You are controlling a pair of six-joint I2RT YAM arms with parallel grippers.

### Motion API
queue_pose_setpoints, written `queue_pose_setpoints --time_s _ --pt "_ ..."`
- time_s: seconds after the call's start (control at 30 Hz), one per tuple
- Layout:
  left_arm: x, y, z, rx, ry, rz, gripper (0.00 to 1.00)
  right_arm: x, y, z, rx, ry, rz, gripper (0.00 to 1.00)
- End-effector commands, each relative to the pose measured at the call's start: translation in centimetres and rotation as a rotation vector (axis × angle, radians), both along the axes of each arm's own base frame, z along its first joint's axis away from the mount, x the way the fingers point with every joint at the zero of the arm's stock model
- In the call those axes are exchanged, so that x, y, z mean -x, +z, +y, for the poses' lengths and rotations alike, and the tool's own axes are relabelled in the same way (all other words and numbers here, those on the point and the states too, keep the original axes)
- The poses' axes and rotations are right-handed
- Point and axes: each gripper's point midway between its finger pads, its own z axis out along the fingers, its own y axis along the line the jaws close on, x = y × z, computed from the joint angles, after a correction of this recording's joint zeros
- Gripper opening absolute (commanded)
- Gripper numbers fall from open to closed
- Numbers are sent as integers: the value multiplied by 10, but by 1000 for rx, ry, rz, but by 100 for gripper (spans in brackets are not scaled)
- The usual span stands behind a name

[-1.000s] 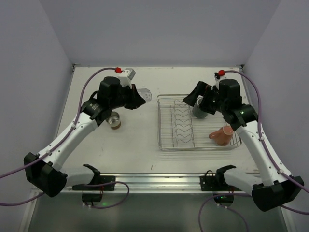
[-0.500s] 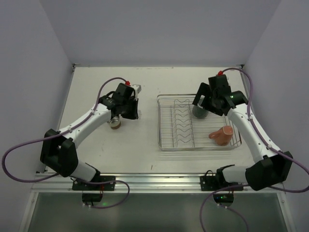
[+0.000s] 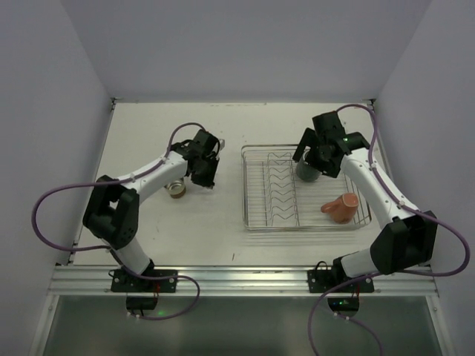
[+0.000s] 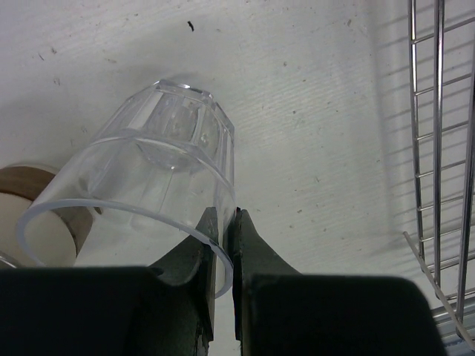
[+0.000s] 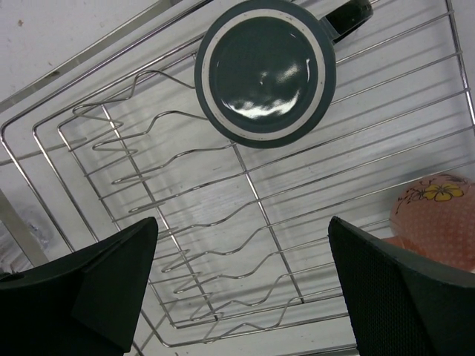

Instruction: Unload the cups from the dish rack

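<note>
In the left wrist view my left gripper (image 4: 223, 239) is shut on the rim of a clear tumbler (image 4: 148, 174), one finger inside and one outside. The tumbler is tilted just over the table, right of a cream cup with a brown band (image 4: 33, 222) (image 3: 177, 190). Whether the tumbler touches the table I cannot tell. The dish rack (image 3: 261, 215) (image 5: 245, 185) holds a dark grey mug (image 5: 263, 70) (image 3: 306, 173), upside down at its far side, and a salmon-pink cup (image 3: 340, 208) (image 5: 438, 215) on its side at the right. My right gripper (image 5: 245, 274) (image 3: 310, 159) hangs open above the rack near the mug, holding nothing.
The rack's left edge (image 4: 438, 148) lies just right of the held tumbler. A row of zigzag dividers (image 5: 185, 215) runs down the rack's middle. Side walls close in the white table (image 3: 215, 222).
My left gripper has carried the tumbler down and nearer, beside the cream cup. The right gripper has stayed open over the grey mug while both arms' elbows swung inward.
</note>
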Motion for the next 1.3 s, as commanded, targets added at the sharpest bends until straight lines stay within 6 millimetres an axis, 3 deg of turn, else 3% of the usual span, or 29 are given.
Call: queue_pose_setpoints --time_s 0.0,0.07,0.17,0.43,0.57,0.77,0.93,1.27 --pt "-18 16 -10 6 -31 -64 0 -12 5 -2 -10 -46 -45 99" --pt "-19 14 -9 -4 -32 -61 0 -13 1 -2 -7 -49 -34 99" --pt "-21 12 -9 -9 -28 -57 11 -15 -3 -3 -9 -60 -25 99" --pt "-22 2 -10 -21 -37 -41 18 -16 -8 -7 -25 -89 -28 99" --pt "-24 5 -11 -18 -37 -48 30 -16 -10 -10 -35 -91 -27 99" --pt "-31 15 -8 -30 -16 -89 36 -16 -18 -17 -32 -104 -12 99" --pt "-35 33 -11 -4 -12 -131 41 -20 -20 -20 -31 -110 -16 99" --pt "-32 105 -14 100 -27 -275 52 -47 -26 -17 -47 -84 -4 99"
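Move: My left hand already pinches the clear cup's right wall near the rim. The cup's setting-down spot centres about 2 cm ahead and 3 cm left, its middle 3 cm below; the metal cup is 13 cm left, 1 cm ahead, the rack's edge 14 cm right, level. From my open right hand the green mug is some 6 cm ahead, 2 cm right, 11 cm below; the orange mug 8 cm back, 12 cm right, 13 cm down. I ease my left hand just over 1 cm forward and slightly down to set the clear cup on the table, open the fingers to about half, letting go of its wall, and then lift away upward about 6 cm, quickest at the end, tipping the fingertips some 10 degrees forward. Meanwhile my right hand, wide open, sinks about 4 cm towards the green mug, drifting forward and right. ##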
